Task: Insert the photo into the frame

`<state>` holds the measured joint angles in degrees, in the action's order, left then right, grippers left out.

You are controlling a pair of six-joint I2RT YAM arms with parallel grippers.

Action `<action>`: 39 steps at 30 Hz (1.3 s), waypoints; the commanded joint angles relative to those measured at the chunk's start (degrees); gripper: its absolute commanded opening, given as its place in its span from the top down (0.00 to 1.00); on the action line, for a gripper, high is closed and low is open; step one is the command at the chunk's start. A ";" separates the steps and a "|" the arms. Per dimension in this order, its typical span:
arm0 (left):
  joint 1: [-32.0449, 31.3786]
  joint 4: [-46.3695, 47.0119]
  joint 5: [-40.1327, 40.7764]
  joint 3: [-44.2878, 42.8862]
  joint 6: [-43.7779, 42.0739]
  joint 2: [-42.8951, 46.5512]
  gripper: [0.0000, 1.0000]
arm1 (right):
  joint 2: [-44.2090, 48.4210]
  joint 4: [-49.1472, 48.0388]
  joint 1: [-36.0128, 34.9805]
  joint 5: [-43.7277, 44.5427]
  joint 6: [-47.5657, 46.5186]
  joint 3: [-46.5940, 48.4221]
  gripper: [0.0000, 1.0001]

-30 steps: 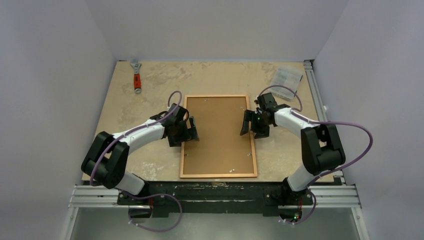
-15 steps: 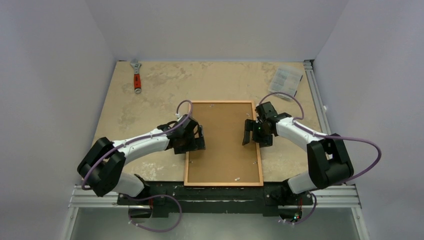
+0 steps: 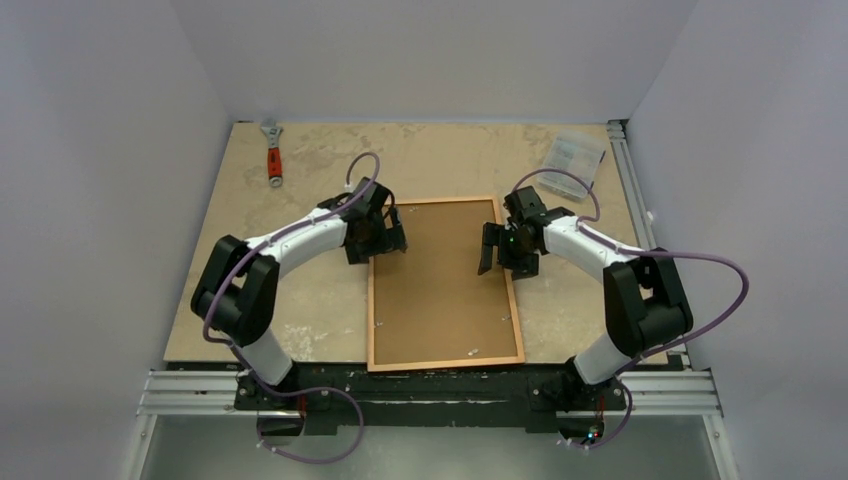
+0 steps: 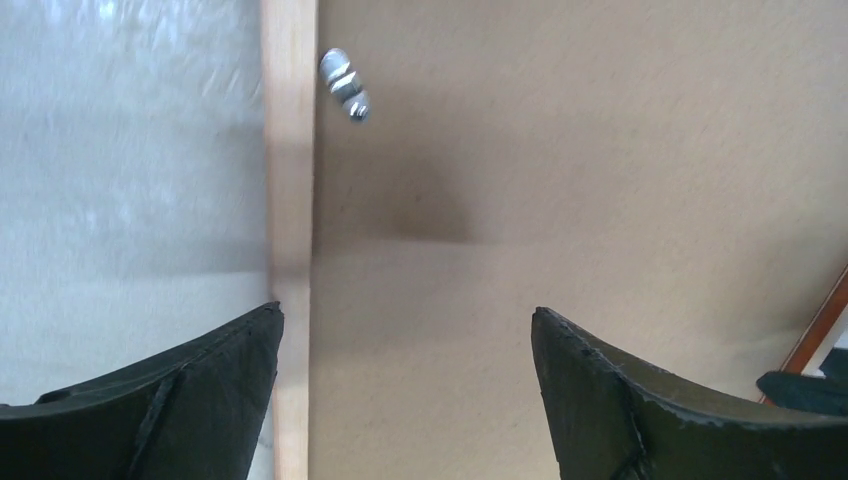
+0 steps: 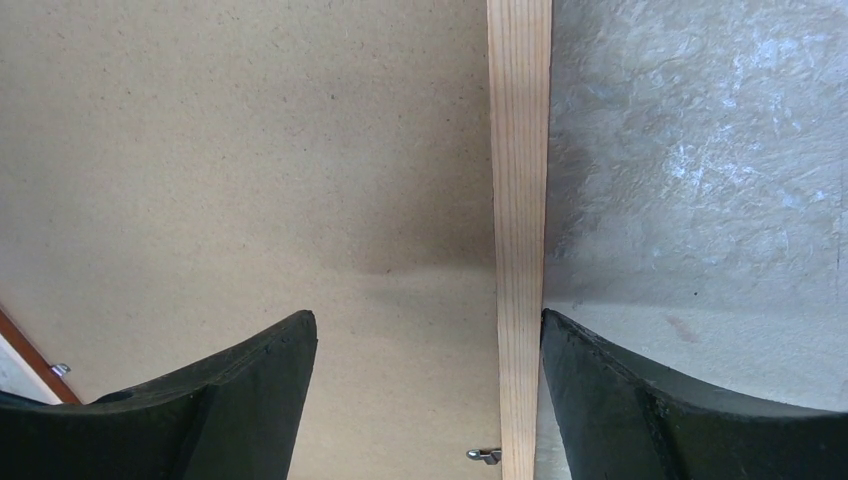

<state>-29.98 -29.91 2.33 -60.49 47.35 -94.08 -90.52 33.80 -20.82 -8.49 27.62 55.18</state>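
Observation:
The frame (image 3: 372,300), thin orange-brown wood, lies flat in the middle of the table, its near end at the table's front edge. The photo (image 3: 440,285) fills it with its plain brown back up; the printed side is hidden. My left gripper (image 3: 385,238) is open astride the frame's left border (image 4: 290,180), one finger over the table and the other over the brown back (image 4: 560,200). My right gripper (image 3: 492,252) is open astride the right border (image 5: 520,150), its outer finger close against the wood. Neither holds anything.
A wrench (image 3: 272,152) with an orange handle lies at the back left. A small clear plastic box (image 3: 575,153) sits at the back right. Small metal tabs (image 4: 345,85) (image 5: 485,456) stick out from the frame's inner edge. Grey walls surround the table.
The frame and photo have slid towards the table's front edge and a little right. My left gripper has moved farther up the left border. My right gripper's jaws have widened slightly.

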 commanded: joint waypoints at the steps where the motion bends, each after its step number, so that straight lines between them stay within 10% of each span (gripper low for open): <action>1: 0.75 -5.38 2.95 -8.49 -4.89 -5.17 0.10 | -0.42 -1.25 -0.01 -0.18 0.33 2.27 0.20; 20: 8.15 -12.00 1.68 -21.59 -7.74 -19.88 0.27 | -1.40 -1.81 0.25 -0.39 -0.19 1.60 0.20; 33: 8.11 -9.69 0.87 -18.36 -8.15 -19.90 0.98 | -0.22 -1.41 0.35 -1.44 -0.33 1.43 0.20; 39: 8.09 -7.91 -1.18 -17.75 -9.08 -17.59 0.85 | 0.43 -1.28 0.34 -1.72 -0.37 1.08 0.20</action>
<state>-21.56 -39.90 2.83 -80.62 37.87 -112.60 -92.20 33.21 -20.51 -8.71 27.38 55.29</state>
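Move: The spot on the frame's left rail that I go for lies about 7 cm ahead of my left hand, 4 cm to its left and 3 cm below. A small metal clip sits just inside the rail there, some 8 cm ahead and 2 cm to the left of that hand; the frame's far-left corner is about 16 cm ahead and 4 cm to the left. From my right hand, the spot is roughly 7 cm ahead and 27 cm to the left, slightly lower. I carry my open left hand forward about 7 cm along the frame's left rail, then shift it about 4 cm left and sink some 2.5 cm, rolling the wrist slightly, so the fingers straddle the rail. Then I close them from wide open to nearly shut and pinch the rail beside the metal clip, short of the far-left corner. ##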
